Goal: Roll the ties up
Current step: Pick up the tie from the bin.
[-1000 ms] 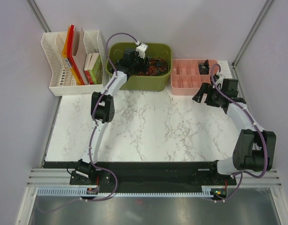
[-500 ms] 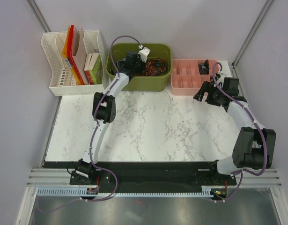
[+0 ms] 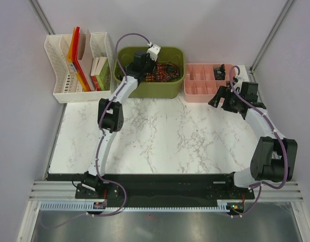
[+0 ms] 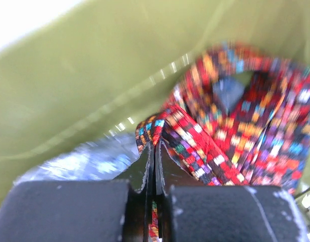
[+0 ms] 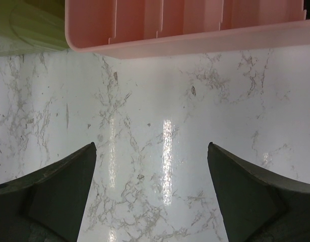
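The red, orange and dark patterned tie lies bunched inside the green bin at the back of the table. My left gripper reaches into the bin and is shut on a fold of that tie; fabric shows pinched between the closed fingers at the left gripper. Left of the fingers lies a blurred blue-grey patch, possibly another tie. My right gripper hovers open over the marble table, just in front of the pink tray, with nothing between its fingers.
A pink compartment tray stands right of the bin, with a small dark item in a back cell. A white file rack with books and folders stands at the back left. Grey walls close in both sides.
My left gripper has closed on the patterned tie and pulled back slightly, drawing the fabric up in the bin. The right gripper has barely moved.
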Tool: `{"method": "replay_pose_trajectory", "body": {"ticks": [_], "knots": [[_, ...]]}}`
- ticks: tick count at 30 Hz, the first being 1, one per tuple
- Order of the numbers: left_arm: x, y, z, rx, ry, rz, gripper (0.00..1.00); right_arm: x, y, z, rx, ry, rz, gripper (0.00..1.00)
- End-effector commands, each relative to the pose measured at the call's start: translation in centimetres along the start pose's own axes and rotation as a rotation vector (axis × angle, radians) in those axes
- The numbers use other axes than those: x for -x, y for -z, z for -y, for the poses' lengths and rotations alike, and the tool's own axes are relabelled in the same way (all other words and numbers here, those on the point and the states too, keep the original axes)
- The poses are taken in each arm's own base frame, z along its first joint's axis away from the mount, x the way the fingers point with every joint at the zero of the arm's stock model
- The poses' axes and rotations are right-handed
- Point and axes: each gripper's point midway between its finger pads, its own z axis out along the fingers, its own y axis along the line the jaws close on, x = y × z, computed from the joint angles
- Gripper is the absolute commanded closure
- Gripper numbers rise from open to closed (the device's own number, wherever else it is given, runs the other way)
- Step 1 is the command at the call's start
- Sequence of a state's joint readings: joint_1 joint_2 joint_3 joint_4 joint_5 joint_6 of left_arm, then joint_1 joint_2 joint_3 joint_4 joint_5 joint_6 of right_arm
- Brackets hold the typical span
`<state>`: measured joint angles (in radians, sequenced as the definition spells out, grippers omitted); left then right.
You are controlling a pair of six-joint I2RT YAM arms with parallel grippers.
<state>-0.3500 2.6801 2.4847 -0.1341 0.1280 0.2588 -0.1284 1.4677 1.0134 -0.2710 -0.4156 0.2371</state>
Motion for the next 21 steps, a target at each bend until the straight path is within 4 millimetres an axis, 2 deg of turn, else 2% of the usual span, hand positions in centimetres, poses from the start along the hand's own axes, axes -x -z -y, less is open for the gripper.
{"method": "replay_pose_trajectory", "body": {"ticks": [1,7,8,10,11,13,14,16,17,18,20,21], "knots": [[19.2,8.1,-4.2,0.121,0.009,0.398,0.98,2.5,0.5,-1.1,0.035,0.016,0.055,0.02],[24.3,12.2,-4.7,0.128,-0.012,0.489,0.98,3.0,1.1,-1.8,0.051,0.016,0.077,0.02],[25.7,13.5,-4.7,0.128,-0.015,0.512,0.98,3.1,1.2,-1.8,0.051,0.016,0.081,0.02],[26.9,14.8,-4.8,0.128,-0.013,0.529,0.98,3.3,1.5,-2.1,0.056,0.019,0.091,0.02],[28.4,16.3,-4.8,0.127,-0.015,0.555,0.98,3.5,1.6,-2.2,0.060,0.017,0.097,0.02],[29.8,17.9,-4.9,0.127,-0.012,0.582,0.98,3.6,1.8,-2.5,0.072,0.019,0.104,0.02],[31.1,19.4,-4.8,0.126,-0.016,0.608,0.98,3.9,1.9,-2.7,0.080,0.022,0.113,0.02],[32.3,20.9,-4.7,0.124,-0.023,0.628,0.98,4.0,2.2,-3.2,0.102,0.027,0.122,0.02],[32.7,21.4,-4.6,0.126,-0.026,0.634,0.98,4.5,2.3,-3.6,0.118,0.040,0.143,0.02],[34.0,23.0,-4.7,0.132,-0.028,0.662,0.98,4.9,2.6,-4.0,0.131,0.051,0.163,0.02],[35.1,24.3,-4.5,0.134,-0.026,0.686,0.98,6.1,3.1,-4.9,0.173,0.091,0.216,0.02],[36.2,25.7,-4.5,0.136,-0.027,0.712,0.98,6.6,3.2,-5.2,0.184,0.110,0.229,0.02]]}}
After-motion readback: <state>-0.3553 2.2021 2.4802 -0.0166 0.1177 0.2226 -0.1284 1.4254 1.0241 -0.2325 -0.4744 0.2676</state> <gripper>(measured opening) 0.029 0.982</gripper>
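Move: My left fingers are already shut on the red plaid tie down in the green bin; its bulk lies about 6 cm to their right, 3 cm back and 5 cm lower. The grey-blue tie is some 7 cm to my left hand's left, 3 cm back and 6 cm lower; the pink tray is about 26 cm to its right and 9 cm back. From my right hand the plaid tie's bulk is roughly 20 cm ahead and 23 cm left. With my left hand I keep the plaid tie pinched and pull it straight up out of the green bin, fast, about 35 cm, easing back some 8 cm towards me on the way, while the wrist tips the fingers up by around 30 degrees. My open right hand drifts up about 3 cm near the pink tray, touching nothing. ##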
